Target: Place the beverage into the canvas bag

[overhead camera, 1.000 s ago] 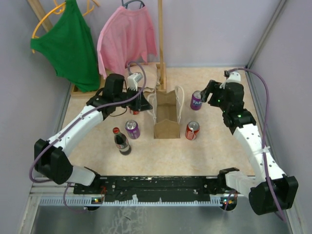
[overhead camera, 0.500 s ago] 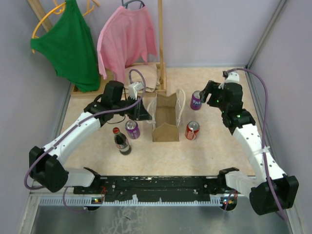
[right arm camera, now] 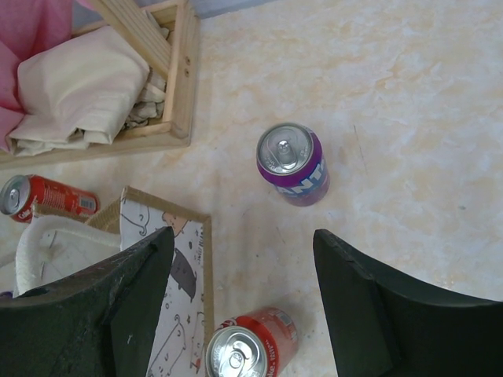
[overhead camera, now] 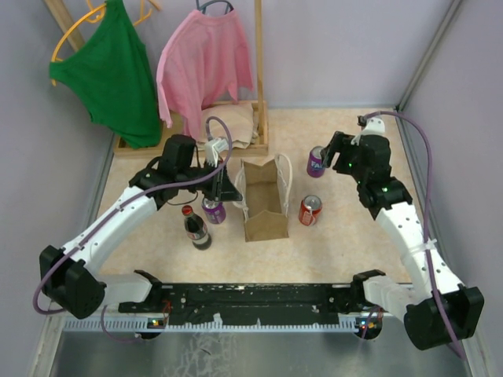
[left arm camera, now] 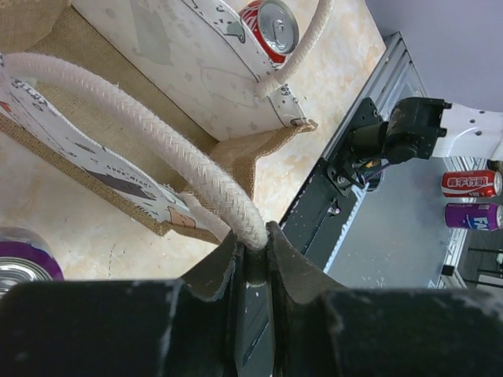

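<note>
The canvas bag (overhead camera: 264, 206) stands upright mid-table with its mouth pulled open. My left gripper (overhead camera: 230, 191) is shut on its left white rope handle (left arm camera: 157, 141); in the left wrist view the fingertips (left arm camera: 253, 239) pinch the rope. Beverages stand around the bag: a purple can (overhead camera: 316, 161) at the back right, a red can (overhead camera: 310, 210) right of the bag, and a purple can (overhead camera: 214, 209) and a cola bottle (overhead camera: 195, 228) to its left. My right gripper (overhead camera: 324, 151) hangs open over the table just right of the back purple can (right arm camera: 292, 163), holding nothing.
A wooden rack base (overhead camera: 259, 118) with a folded beige cloth (right arm camera: 78, 86) stands behind the bag. Green and pink shirts (overhead camera: 200, 63) hang above it. Another red can (right arm camera: 43, 196) lies on its side beyond the bag's far corner.
My left gripper has drawn the rope handle toward the near side. The bag has shifted nearer and its mouth now gapes wider. The right arm has barely moved.
</note>
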`<state>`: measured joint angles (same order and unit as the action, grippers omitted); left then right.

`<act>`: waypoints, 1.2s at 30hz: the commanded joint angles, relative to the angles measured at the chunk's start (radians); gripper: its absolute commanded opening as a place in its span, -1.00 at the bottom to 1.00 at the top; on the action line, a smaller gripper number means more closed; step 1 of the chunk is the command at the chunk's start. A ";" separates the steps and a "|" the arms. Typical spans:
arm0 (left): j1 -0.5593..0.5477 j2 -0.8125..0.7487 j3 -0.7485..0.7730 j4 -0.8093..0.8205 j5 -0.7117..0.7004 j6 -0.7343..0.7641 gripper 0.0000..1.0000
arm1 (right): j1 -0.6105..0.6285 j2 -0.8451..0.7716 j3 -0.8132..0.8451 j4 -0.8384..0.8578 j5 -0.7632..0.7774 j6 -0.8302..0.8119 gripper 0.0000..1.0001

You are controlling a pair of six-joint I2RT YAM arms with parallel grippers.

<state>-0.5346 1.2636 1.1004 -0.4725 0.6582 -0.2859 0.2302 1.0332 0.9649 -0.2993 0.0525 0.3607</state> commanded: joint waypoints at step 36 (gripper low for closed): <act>0.115 -0.109 0.276 -0.126 -0.225 0.179 0.75 | 0.030 0.079 0.183 -0.118 0.096 0.006 0.56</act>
<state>-0.5144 1.1732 1.3609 -0.5629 0.4969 -0.1181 0.2661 1.0203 1.0058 -0.3824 0.1242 0.3668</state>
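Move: The left hand already pinches the bag's near-side left handle; the canvas bag's middle lies about 5 cm ahead, 8 cm to the right and 12 cm below. The purple can beside the bag is some 4 cm ahead and 8 cm left, the bottle 4 cm back and 13 cm left, the red can beyond the bag 3 cm ahead and 21 cm right, all well below. From the right hand, the bag is roughly 7 cm back, 17 cm left, 15 cm below. Still holding the rope handle, the left hand draws the bag about 3.5 cm straight back towards the base, turning slightly clockwise as it goes, then pauses there and opens its fingers to let the handle go. Once free, it lifts quickly by some 11 cm while reaching about 6 cm forward and slightly left, the wrist tipping over 20 degrees and the fingers spreading nearly fully, clear above the bag. ##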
